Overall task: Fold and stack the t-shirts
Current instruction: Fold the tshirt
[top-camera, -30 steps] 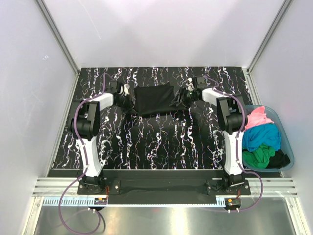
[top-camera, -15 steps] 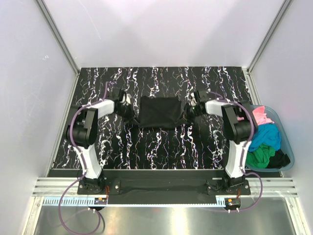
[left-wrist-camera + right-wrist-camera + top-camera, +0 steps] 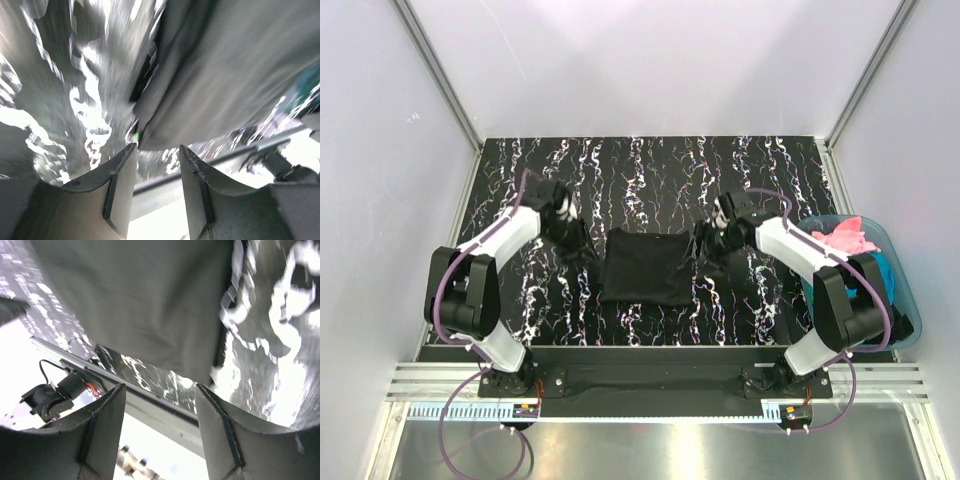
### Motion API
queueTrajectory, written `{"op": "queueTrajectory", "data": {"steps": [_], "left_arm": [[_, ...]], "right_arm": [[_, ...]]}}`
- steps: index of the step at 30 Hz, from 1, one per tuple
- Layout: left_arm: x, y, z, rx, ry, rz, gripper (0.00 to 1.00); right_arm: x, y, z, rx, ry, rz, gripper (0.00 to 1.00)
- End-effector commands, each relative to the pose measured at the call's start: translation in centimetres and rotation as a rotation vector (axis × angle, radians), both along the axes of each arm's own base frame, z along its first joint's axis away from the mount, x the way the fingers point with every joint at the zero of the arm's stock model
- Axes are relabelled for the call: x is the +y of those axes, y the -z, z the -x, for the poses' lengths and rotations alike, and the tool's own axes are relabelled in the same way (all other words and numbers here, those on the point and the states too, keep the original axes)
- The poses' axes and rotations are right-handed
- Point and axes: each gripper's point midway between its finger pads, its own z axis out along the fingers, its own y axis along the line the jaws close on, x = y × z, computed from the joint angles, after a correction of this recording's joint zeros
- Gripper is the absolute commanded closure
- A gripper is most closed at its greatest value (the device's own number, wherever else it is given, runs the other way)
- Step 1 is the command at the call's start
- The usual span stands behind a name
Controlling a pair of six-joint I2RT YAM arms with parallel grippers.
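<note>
A black t-shirt lies folded into a rectangle in the middle of the marbled table. My left gripper hovers just off its left edge, open and holding nothing; in the left wrist view the grey-looking cloth lies beyond the left gripper. At the shirt's right edge my right gripper is open too, with the cloth past the empty gap of the right gripper. A pink t-shirt and a turquoise-blue t-shirt lie in the tub.
The translucent teal tub stands off the table's right edge, partly hidden by my right arm. White walls and aluminium posts close in the table on three sides. The black rail runs along the near edge.
Both grippers pulled the black shirt toward the near side, then let it go and opened. Both arms have swung nearer.
</note>
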Motion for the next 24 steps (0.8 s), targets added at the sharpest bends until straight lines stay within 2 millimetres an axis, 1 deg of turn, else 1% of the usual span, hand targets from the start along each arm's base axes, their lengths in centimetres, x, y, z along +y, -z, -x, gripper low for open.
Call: {"op": "queueTrajectory", "data": {"steps": [1, 2, 3, 4, 5, 6, 7, 8, 9, 10, 11, 12, 13, 14, 15, 16, 17, 19, 20, 22, 24], "left_arm": [[1.0, -3.2, -5.5, -0.189, 0.02, -0.059, 0.56], [0.7, -3.6, -7.2, -0.253, 0.031, -0.055, 0.56], [0.3, -3.0, -8.2, -0.268, 0.059, -0.037, 0.56], [-0.1, -3.1, -9.2, -0.299, 0.076, -0.02, 0.56], [-0.8, -3.8, -10.9, -0.363, 0.09, 0.008, 0.56], [-1.2, -3.7, -11.5, -0.385, 0.114, 0.025, 0.56], [-1.6, -3.2, -12.1, -0.392, 0.129, 0.038, 0.56], [-1.9, -3.5, -13.0, -0.428, 0.136, 0.047, 0.55], [-2.1, -3.5, -13.4, -0.441, 0.154, 0.054, 0.55], [-2.2, -2.7, -13.7, -0.432, 0.166, 0.057, 0.55], [-2.4, -3.0, -14.1, -0.446, 0.18, 0.063, 0.55], [-2.5, -2.8, -14.3, -0.452, 0.197, 0.063, 0.55], [-2.5, -2.1, -14.5, -0.443, 0.205, 0.064, 0.55], [-2.8, -2.2, -14.8, -0.456, 0.219, 0.075, 0.54], [-2.8, -2.0, -14.9, -0.456, 0.224, 0.081, 0.54], [-3.0, -1.9, -15.2, -0.46, 0.231, 0.085, 0.54], [-3.2, -1.2, -15.1, -0.442, 0.238, 0.098, 0.54], [-3.6, -1.0, -15.1, -0.44, 0.241, 0.117, 0.54], [-3.9, -1.2, -15.3, -0.456, 0.241, 0.139, 0.54], [-3.9, -1.0, -15.2, -0.454, 0.239, 0.146, 0.54], [-4.2, -0.7, -15.1, -0.453, 0.246, 0.167, 0.54]], "right_arm": [[-0.8, -2.0, -3.0, -0.125, -0.073, 0.02, 0.35], [-1.1, -1.7, -4.0, -0.115, -0.071, -0.018, 0.35], [-1.0, -2.0, -5.3, -0.148, -0.077, -0.05, 0.36], [-1.3, -1.7, -6.0, -0.167, -0.106, -0.059, 0.37], [-1.8, -0.5, -6.6, -0.144, -0.109, -0.058, 0.37], [-1.8, -0.5, -7.7, -0.17, -0.122, -0.058, 0.37], [-1.9, -0.2, -8.1, -0.191, -0.15, -0.058, 0.36], [-1.8, 0.5, -8.5, -0.177, -0.157, -0.07, 0.36], [-1.9, 0.3, -9.4, -0.192, -0.155, -0.079, 0.36], [-1.7, 0.6, -9.8, -0.191, -0.155, -0.086, 0.34], [-1.5, 1.2, -10.1, -0.174, -0.158, -0.102, 0.34], [-1.2, 1.2, -10.8, -0.191, -0.16, -0.114, 0.33], [-0.9, 1.2, -11.0, -0.193, -0.165, -0.133, 0.31], [-0.8, 2.0, -11.2, -0.181, -0.165, -0.132, 0.31], [-0.9, 2.1, -11.6, -0.19, -0.169, -0.13, 0.31], [-0.8, 2.4, -11.6, -0.184, -0.17, -0.13, 0.31], [-0.8, 2.8, -11.9, -0.186, -0.174, -0.13, 0.31], [-0.9, 3.1, -12.0, -0.187, -0.174, -0.141, 0.32], [-0.8, 3.4, -12.0, -0.184, -0.174, -0.144, 0.33], [-0.8, 3.6, -12.0, -0.185, -0.173, -0.15, 0.35], [-0.6, 3.7, -12.0, -0.192, -0.177, -0.17, 0.41]]}}
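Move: The left hand hangs about 7 cm above the table. The t-shirt's far left corner lies some 15 cm ahead of it, 4 cm to its right and 6 cm below; the near left corner is 2 cm back and 3 cm right. For the right hand, the far right corner lies about 12 cm ahead, level sideways and 7 cm down; the near right corner is roughly 3 cm back and level sideways. Forward in a low arc, both open hands travel along the folded t-shirt's sides to its far corners. The left goes about 14 cm, rising then sinking back, fingertips swinging forward some 20 degrees as the wrist turns slightly clockwise; the right goes about 11 cm, rises briefly, then sinks lower over its corner. Both slow almost to a stop, fingers still open. ##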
